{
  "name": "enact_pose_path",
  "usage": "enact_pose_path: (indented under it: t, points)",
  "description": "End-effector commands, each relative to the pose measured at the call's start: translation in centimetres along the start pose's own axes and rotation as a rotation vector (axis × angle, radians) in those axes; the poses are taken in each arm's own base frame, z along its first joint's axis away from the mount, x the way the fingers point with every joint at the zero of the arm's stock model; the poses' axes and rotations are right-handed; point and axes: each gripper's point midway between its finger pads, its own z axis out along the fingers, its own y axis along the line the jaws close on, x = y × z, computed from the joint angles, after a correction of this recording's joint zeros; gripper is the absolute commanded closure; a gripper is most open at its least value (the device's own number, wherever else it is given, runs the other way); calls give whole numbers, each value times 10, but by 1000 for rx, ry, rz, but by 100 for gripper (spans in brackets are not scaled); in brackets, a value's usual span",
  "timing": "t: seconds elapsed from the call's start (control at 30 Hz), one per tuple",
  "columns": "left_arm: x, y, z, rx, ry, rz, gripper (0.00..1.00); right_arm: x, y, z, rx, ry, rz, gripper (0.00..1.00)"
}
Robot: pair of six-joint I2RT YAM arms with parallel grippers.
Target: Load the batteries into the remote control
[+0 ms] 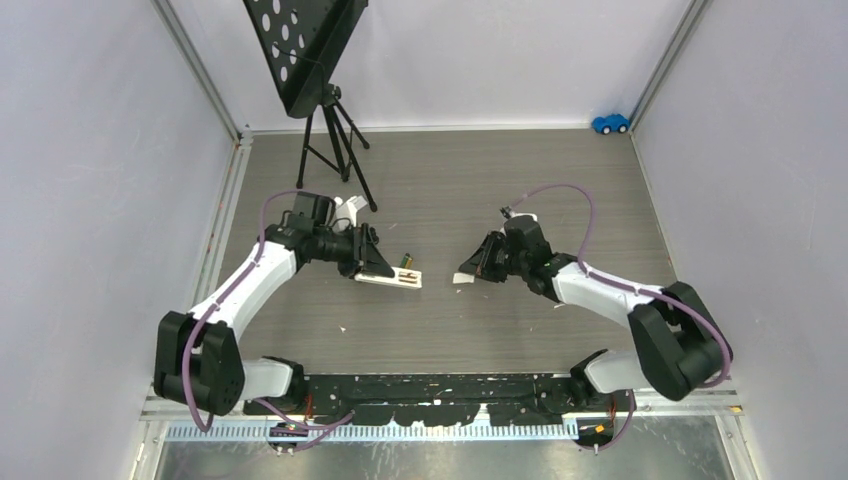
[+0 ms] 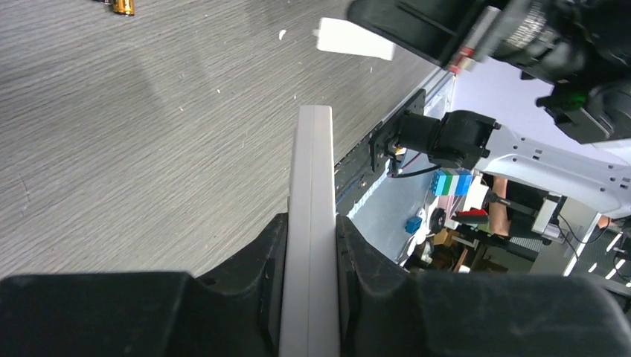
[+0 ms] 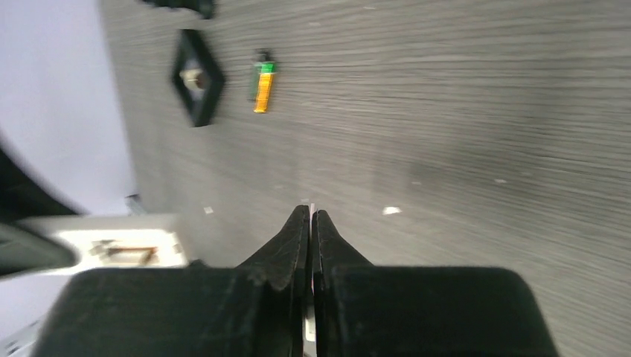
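Observation:
The white remote control (image 1: 392,279) is tilted on its long edge, and my left gripper (image 1: 370,262) is shut on it; in the left wrist view the remote (image 2: 313,186) runs straight up between the fingers of the left gripper (image 2: 312,223). A battery (image 1: 406,262) with green-yellow wrap lies just beyond the remote, seen as the battery (image 3: 262,82) in the right wrist view. My right gripper (image 1: 478,268) is right of the remote, shut on a thin white cover (image 1: 465,278). Only a sliver of it shows between the fingers of the right gripper (image 3: 311,212). The remote's open compartment (image 3: 123,249) shows at the left.
A small black square tray (image 3: 197,76) lies beside the battery. A black music stand on a tripod (image 1: 335,140) stands behind the left arm. A blue toy car (image 1: 610,123) sits in the far right corner. Small white scraps dot the grey tabletop (image 1: 440,180).

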Motion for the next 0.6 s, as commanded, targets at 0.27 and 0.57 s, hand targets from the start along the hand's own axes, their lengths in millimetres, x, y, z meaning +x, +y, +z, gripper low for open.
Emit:
enact_pose_path:
  t: [0.27, 0.57]
  points:
    - [22, -23, -22, 70, -28, 90, 100, 0, -82, 7, 360, -48, -6, 54]
    - [23, -54, -28, 193, -65, 147, 100, -17, 5, -45, 53, -104, -171, 23]
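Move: The right fingers still hold the small white battery cover roughly 8 cm above the table; its landing spot on bare tabletop lies about 4 cm to their right, 3 cm back and 8 cm down. The loose batteries lie some 12 cm to this hand's left, 3 cm farther out and 8 cm lower; the remote, in the left fingers, is about 15 cm left, 1 cm back and 5 cm higher. From the left hand, the spot is roughly 19 cm right, 3 cm back and 14 cm below. Lower the right gripper about 7 cm while carrying the cover some 4 cm right, away from the remote, tipping the fingers roughly 15 degrees more steeply down; spread them wide to let go, then lift straight off almost 5 cm. Meanwhile keep the remote gripped in the left fingers and draw it back and up, about 3 cm each. ##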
